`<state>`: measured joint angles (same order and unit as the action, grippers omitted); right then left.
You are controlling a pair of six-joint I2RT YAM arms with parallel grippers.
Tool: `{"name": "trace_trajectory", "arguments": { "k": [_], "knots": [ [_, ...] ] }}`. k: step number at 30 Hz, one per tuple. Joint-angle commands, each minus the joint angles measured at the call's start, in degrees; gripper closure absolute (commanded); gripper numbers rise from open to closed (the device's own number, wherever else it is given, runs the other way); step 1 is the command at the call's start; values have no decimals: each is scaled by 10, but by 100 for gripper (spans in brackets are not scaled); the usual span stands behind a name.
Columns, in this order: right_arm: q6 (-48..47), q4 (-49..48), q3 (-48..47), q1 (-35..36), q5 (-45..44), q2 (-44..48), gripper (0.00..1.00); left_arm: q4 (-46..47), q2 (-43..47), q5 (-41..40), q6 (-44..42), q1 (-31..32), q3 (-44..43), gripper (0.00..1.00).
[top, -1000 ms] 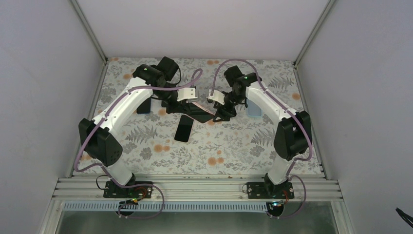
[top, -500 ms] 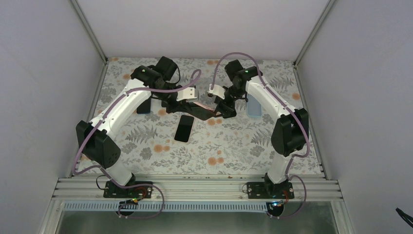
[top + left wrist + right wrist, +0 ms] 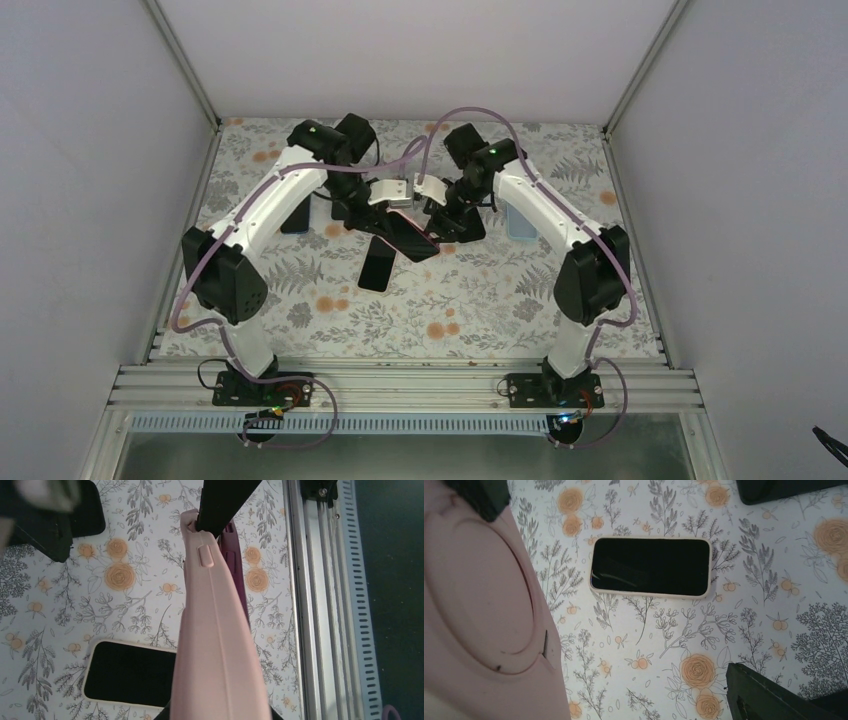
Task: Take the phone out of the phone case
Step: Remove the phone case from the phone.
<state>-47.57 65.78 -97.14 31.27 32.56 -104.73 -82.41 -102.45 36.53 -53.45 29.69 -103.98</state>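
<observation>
The phone case [image 3: 408, 236] is pink and hangs tilted above the table middle, with the dark phone face showing in it. My left gripper [image 3: 378, 214] is shut on its left end. In the left wrist view the case [image 3: 215, 645] runs edge-on out from my jaws, and a dark purple strip of the phone [image 3: 235, 565] shows along its right side. My right gripper [image 3: 447, 218] stands open at the case's right end. In the right wrist view the case's pink back [image 3: 479, 620] fills the left, well apart from one dark finger [image 3: 769, 695].
A second phone in a cream case [image 3: 377, 265] lies flat on the floral table just below the held one. A dark flat object [image 3: 295, 220] lies at the back left and a pale blue one [image 3: 518, 222] at the back right. The metal rail [image 3: 400, 385] runs along the near edge.
The right arm has moved a little toward the table middle. The left gripper has held the pink case almost in place, and the right gripper has moved left up to the case's end, jaws a little wider.
</observation>
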Motion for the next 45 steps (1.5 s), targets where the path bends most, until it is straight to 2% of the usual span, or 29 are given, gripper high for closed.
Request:
{"name": "trace_trajectory", "arguments": {
  "k": [1,7,9,11,17,20,22,24,29,33,34,37,42,43,45],
  "knots": [
    [106,-190,-28,67,211,51,15,148,-34,160,49,38,-58,98],
    [138,-184,-48,68,350,35,19,329,16,129,147,15,12,98],
    [139,-181,-43,68,379,25,30,375,30,121,173,7,24,98],
    [129,-167,-46,68,399,18,47,395,32,115,189,1,20,98],
    [70,-93,-76,68,393,5,74,368,17,129,191,-23,-20,98],
    [83,-99,-64,62,380,13,95,349,15,120,189,-28,-39,98],
    [114,-132,-42,53,370,25,96,325,11,109,184,-32,-59,97],
    [147,-170,-22,42,358,40,96,305,13,94,179,-36,-69,92],
    [193,-194,-13,1,321,57,96,265,55,40,161,-43,-52,66],
    [253,-217,-22,-46,293,44,96,250,124,-35,145,-46,-9,21],
    [274,-232,-22,-57,273,42,96,250,143,-59,141,-47,1,17],
    [364,-317,17,-86,217,60,96,302,210,-159,140,-47,62,14],
    [448,-407,33,-100,128,71,96,482,279,-364,168,-41,163,13],
    [472,-421,31,-98,90,69,96,508,280,-386,178,-38,173,13],
    [498,-423,0,-82,-49,52,96,567,283,-411,191,-8,203,14]
  ]
}}
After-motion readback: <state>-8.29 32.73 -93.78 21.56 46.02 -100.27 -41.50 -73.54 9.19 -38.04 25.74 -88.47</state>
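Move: The pink phone case and the phone in it are pinched at one end in my left hand, their middle some 6 cm right of and 4 cm below that hand, 2 cm back. From my right hand, whose one finger is already at the case's far corner, that middle lies about 6 cm left, 2 cm back and roughly level. On the table some 18 cm below my right hand, the white-framed phone is about 14 cm left and 2 cm back, the black case about 8 cm right and 9 cm ahead. I bring my right hand up about 5 cm and 3 cm left along the case and shut its fingers on the rim at the long side, one inside between case and phone, while my left still holds and eases forward and up. Then my left opens wide and backs off upward, tipping its fingers up, as my right carries the pair some 9 cm forward and higher, rolling about 30 degrees and turning clockwise. ##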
